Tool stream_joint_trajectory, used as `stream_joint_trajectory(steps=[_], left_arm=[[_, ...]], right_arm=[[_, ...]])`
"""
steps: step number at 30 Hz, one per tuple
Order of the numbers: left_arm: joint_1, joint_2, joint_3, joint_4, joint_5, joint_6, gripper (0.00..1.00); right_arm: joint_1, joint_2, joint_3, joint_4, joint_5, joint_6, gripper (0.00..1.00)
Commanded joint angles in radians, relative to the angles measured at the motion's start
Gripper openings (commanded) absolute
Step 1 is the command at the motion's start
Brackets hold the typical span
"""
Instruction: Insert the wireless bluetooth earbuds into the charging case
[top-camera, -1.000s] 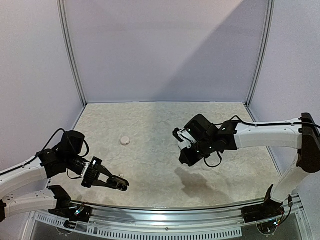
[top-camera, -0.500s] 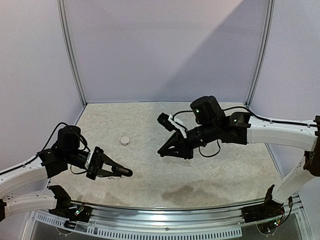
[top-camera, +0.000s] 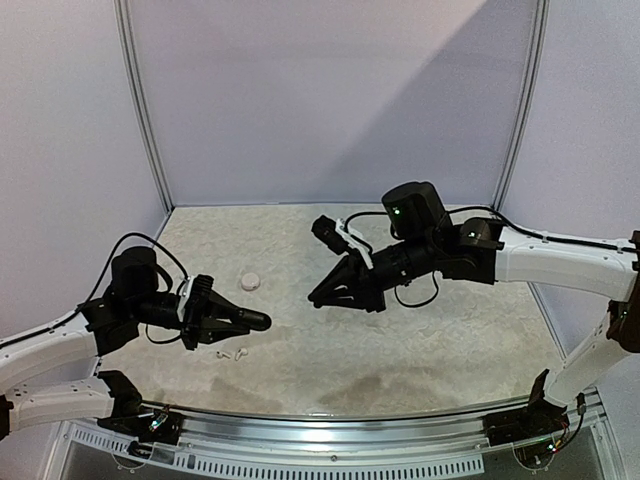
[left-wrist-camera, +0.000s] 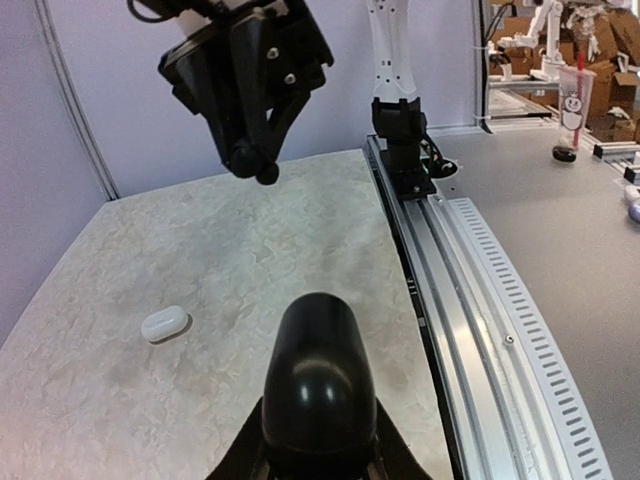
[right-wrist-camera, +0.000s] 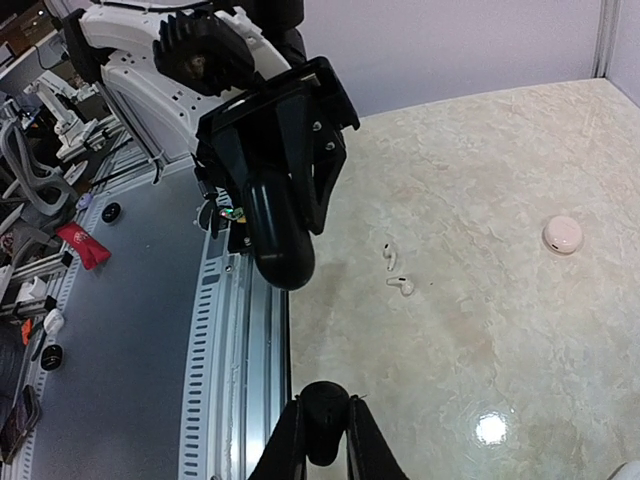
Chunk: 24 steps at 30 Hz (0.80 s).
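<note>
A glossy black charging case (left-wrist-camera: 318, 375) fills the jaws of my left gripper (left-wrist-camera: 318, 455), which is shut on it and holds it above the table's near left (top-camera: 252, 320). My right gripper (right-wrist-camera: 325, 428) is shut on a small black earbud (right-wrist-camera: 325, 405). It hangs over the table's middle (top-camera: 320, 297) with its tip towards the left gripper, a gap apart. Seen from the left wrist, that earbud (left-wrist-camera: 267, 174) shows at the right gripper's tip. Two white earbuds (right-wrist-camera: 390, 256) (right-wrist-camera: 402, 285) lie on the table under the left gripper (top-camera: 232, 353).
A closed white case (top-camera: 250, 283) rests on the table left of centre, also seen as a white case (left-wrist-camera: 165, 323) in the left wrist view and as a white case (right-wrist-camera: 562, 235) in the right wrist view. A metal rail (left-wrist-camera: 470, 290) runs along the table's near edge.
The right gripper swung up from pointing down and now points left towards the left gripper. The left gripper rose and levelled with the black case, uncovering two white earbuds.
</note>
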Motion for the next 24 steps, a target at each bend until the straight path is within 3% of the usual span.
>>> stream_joint_trajectory(steps=[1, 8, 18, 24], left_arm=[[-0.013, 0.019, -0.025, 0.076, -0.053, -0.119, 0.0], [-0.013, 0.017, -0.023, 0.061, -0.085, -0.13, 0.0], [-0.013, 0.005, -0.023, 0.039, -0.091, -0.121, 0.0], [-0.013, 0.005, -0.024, 0.038, -0.092, -0.118, 0.0]], right_arm=[[0.003, 0.05, -0.026, -0.014, -0.032, 0.069, 0.0], [0.011, 0.303, 0.0, -0.114, -0.11, 0.247, 0.0], [0.029, 0.576, 0.13, -0.342, -0.127, 0.141, 0.0], [0.029, 0.629, 0.173, -0.433, -0.05, 0.084, 0.11]])
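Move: The right hand, with what looks like a black earbud at its tips, is bound for bare table near the front edge, some 25 cm below and 3 cm back; that spot is about 11 cm to the left hand's right and 20 cm below it. From the right hand, the black charging case in the left gripper is 10 cm left, 3 back and 4 lower. On the table, 25 cm down, the white earbuds lie about 19 cm left and 5 ahead, the white case 10 cm right and 22 ahead. The right hand drops fast, about 24 cm almost straight down and slightly back, away from the black case and towards the bare table near the front edge, easing off low over it while the wrist turns some 50 degrees so the fingers point more steeply down and back, their gap unchanged on the small black earbud. The left hand keeps its grip on the black case up in the air and eases a little forward before all but stopping. ##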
